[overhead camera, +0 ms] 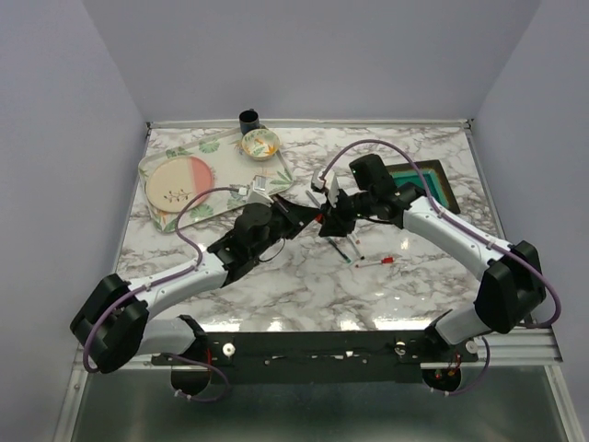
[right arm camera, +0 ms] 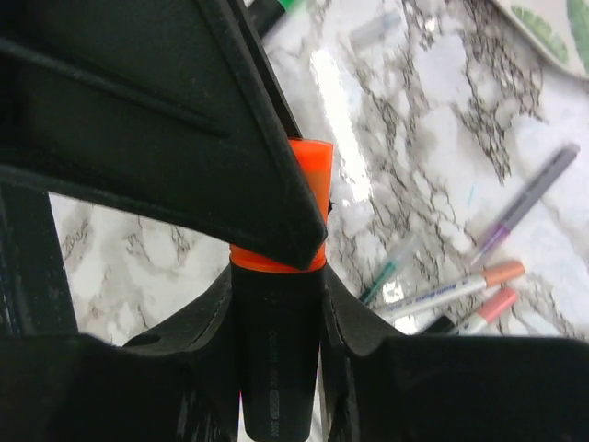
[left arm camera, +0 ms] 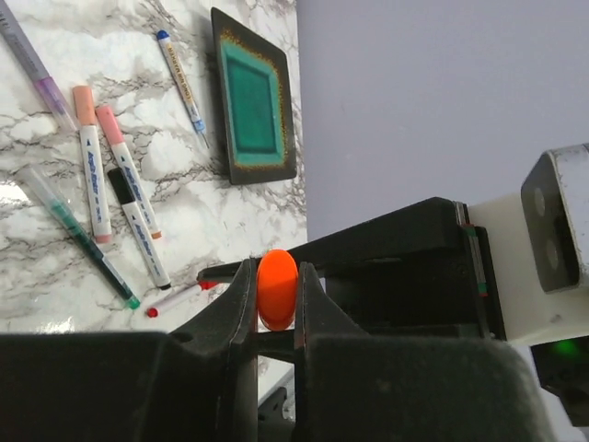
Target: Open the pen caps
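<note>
A thick black highlighter is held in the air between both grippers, above the middle of the table. My left gripper [left arm camera: 276, 296] is shut on its orange cap [left arm camera: 276, 287]. In the right wrist view my right gripper [right arm camera: 276, 308] is shut on the highlighter's black body [right arm camera: 276, 368], with the orange cap [right arm camera: 315, 175] just above its fingers and partly hidden by the left gripper's finger. From above, the left gripper [overhead camera: 308, 219] and right gripper [overhead camera: 333, 221] meet tip to tip. Several other pens [left arm camera: 124, 175] lie capped on the marble below, with peach, pink, black, blue and red ends.
A dark square tray with a teal centre [overhead camera: 419, 184] lies at the right. A floral tray [overhead camera: 216, 175] at the back left carries a pink plate [overhead camera: 178, 184]. A small bowl [overhead camera: 260, 143] stands on the tray's back right corner and a black cup [overhead camera: 248, 120] just behind it. A short red-ended pen [overhead camera: 373, 262] lies nearest.
</note>
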`<state>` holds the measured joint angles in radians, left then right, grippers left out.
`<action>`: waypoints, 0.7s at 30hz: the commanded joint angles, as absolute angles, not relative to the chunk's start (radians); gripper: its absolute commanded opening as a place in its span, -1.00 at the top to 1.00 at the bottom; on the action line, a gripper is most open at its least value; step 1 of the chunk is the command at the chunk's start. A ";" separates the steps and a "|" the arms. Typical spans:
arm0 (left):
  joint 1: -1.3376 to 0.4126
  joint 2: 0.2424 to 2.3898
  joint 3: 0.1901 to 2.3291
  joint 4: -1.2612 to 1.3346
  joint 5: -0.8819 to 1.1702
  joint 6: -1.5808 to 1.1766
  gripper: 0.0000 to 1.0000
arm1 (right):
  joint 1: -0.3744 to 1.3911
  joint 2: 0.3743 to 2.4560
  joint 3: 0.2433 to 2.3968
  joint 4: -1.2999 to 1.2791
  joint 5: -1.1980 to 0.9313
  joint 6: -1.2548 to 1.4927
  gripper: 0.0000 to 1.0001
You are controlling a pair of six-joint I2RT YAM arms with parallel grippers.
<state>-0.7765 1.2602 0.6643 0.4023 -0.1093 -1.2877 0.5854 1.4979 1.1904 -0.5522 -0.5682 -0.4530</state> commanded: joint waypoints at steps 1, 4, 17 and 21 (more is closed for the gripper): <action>-0.594 1.141 0.568 0.373 -0.322 -1.338 1.00 | 0.583 1.483 1.083 -0.624 -0.558 -0.476 0.99; -0.545 1.124 0.558 0.357 -0.284 -1.332 1.00 | 0.581 1.467 1.066 -0.620 -0.537 -0.483 0.99; -0.497 1.213 0.591 0.092 -0.281 -1.079 1.00 | 0.431 1.425 1.051 -0.488 -0.436 -0.361 0.99; -0.473 1.317 0.591 0.081 -0.284 -1.035 1.00 | 0.422 1.428 1.055 -0.485 -0.433 -0.351 0.99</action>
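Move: The orange cap in my left fingers is still on the marker whose black body my right hand holds; from my right hand it lies about 4 cm left, 1 cm forward and 2 cm lower. The pen cluster is some 4 cm right, 7 cm forward and 13 cm below that hand, the red-capped pen 12 cm right and 3 cm back. From my left hand the green-capped marker lies about 20 cm left, 1 cm forward and 19 cm down, two slim pens 6 cm farther left. I pull cap and marker apart: my left hand, still pinching the orange cap, whips about 13 cm left and 5 cm forward, turning some 20 degrees counter-clockwise, then sinks 9 cm towards the green-capped marker, tilting down. My right hand keeps its grip on the black body, dips down and back nearly 5 cm, then swings right and forward above the pen cluster, turning clockwise. ##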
